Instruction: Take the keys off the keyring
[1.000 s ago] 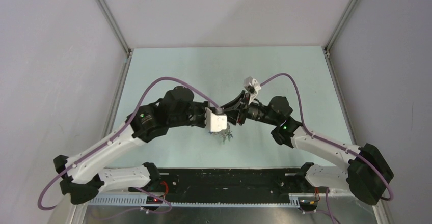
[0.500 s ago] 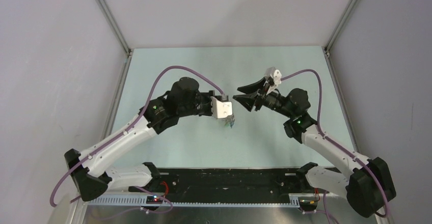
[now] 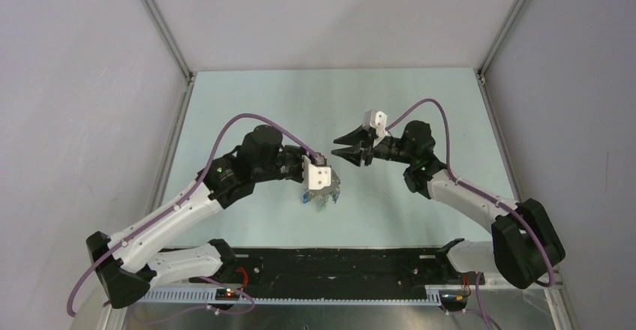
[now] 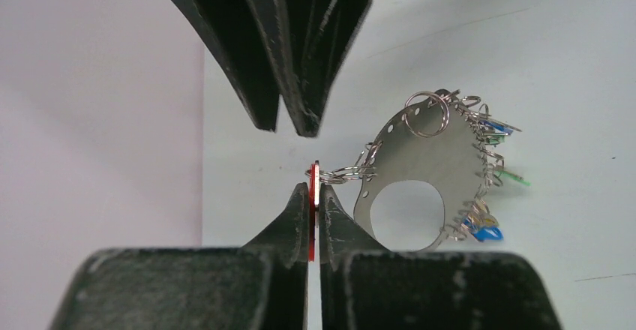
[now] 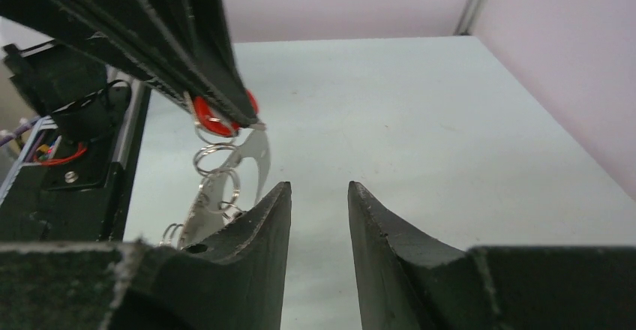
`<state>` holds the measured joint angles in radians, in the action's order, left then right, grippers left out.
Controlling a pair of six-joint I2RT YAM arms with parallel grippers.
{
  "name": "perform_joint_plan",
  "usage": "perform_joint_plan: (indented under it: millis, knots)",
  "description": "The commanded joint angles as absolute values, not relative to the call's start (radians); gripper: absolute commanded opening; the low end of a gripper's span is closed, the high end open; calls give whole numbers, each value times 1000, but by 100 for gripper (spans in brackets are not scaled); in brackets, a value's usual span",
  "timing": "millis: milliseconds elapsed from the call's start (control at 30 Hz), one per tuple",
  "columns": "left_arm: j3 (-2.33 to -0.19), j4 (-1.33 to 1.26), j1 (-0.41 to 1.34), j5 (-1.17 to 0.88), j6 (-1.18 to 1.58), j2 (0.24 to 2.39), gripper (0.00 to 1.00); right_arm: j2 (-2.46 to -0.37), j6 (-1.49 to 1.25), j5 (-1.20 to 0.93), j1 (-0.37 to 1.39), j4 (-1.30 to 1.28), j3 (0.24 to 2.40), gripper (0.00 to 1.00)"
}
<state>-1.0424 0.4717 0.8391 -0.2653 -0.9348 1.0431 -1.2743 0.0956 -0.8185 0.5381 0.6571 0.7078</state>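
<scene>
My left gripper (image 4: 313,187) is shut on the red head of one key (image 4: 313,172). The keyring (image 4: 435,157), a flat grey metal piece with a round hole, hangs from that key by small split rings, above the table. Blue, green and yellow keys (image 4: 487,232) dangle round its far edge. In the top view the bunch (image 3: 319,200) hangs under my left gripper (image 3: 324,193). My right gripper (image 3: 335,143) is open and empty, a short way to the far right of the bunch. In the right wrist view its tips (image 5: 319,187) sit beside the hanging keyring (image 5: 214,195) and below the red key (image 5: 210,116).
The pale green table (image 3: 420,97) is walled by grey panels with metal frame posts (image 3: 161,30). A black rail with wiring (image 3: 337,266) runs along the near edge between the arm bases.
The two grippers, together at the bunch a second ago, have parted. My left gripper has held the bunch nearly in place. My right gripper has opened and shifted slightly left.
</scene>
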Motion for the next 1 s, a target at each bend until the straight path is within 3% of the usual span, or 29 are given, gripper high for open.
perform_joint_plan:
  millis: [0,667,833,967]
  knots:
    - [-1043,378,831,-283,-976,1013,0,-1295,162,-912,579,707,758,38]
    - [-1037,376,828,-352,-998,1004,0,-1314,101,-1015,621,793,758,37]
    - [-1039,376,827,-353,-1001,994,0,-1315,66,-1045,619,803,764,23]
    - [-1041,370,823,-336,-994,990,0,-1308,52,-1058,614,790,765,2]
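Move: Some 5 cm back from the right hand, 3 cm to its left and nearly level with it, the linked rings hang below the red key that the left fingers already hold. That key is about 4 cm back and 4 cm left; the grey plate is roughly 9 cm back, 3 cm left and 6 cm lower. From the left hand the rings lie about 2 cm back, 1 cm right and 1 cm below. Sweeping about 5 cm back and 2–3 cm left at nearly the same height, the right hand brings its part-open fingers in to the rings just beside the left fingertips, swinging some 15 degrees counter-clockwise. At the end its fingers close and pinch the rings at their tips, while the left hand keeps its grip on the red key, shifting only about a centimetre. ##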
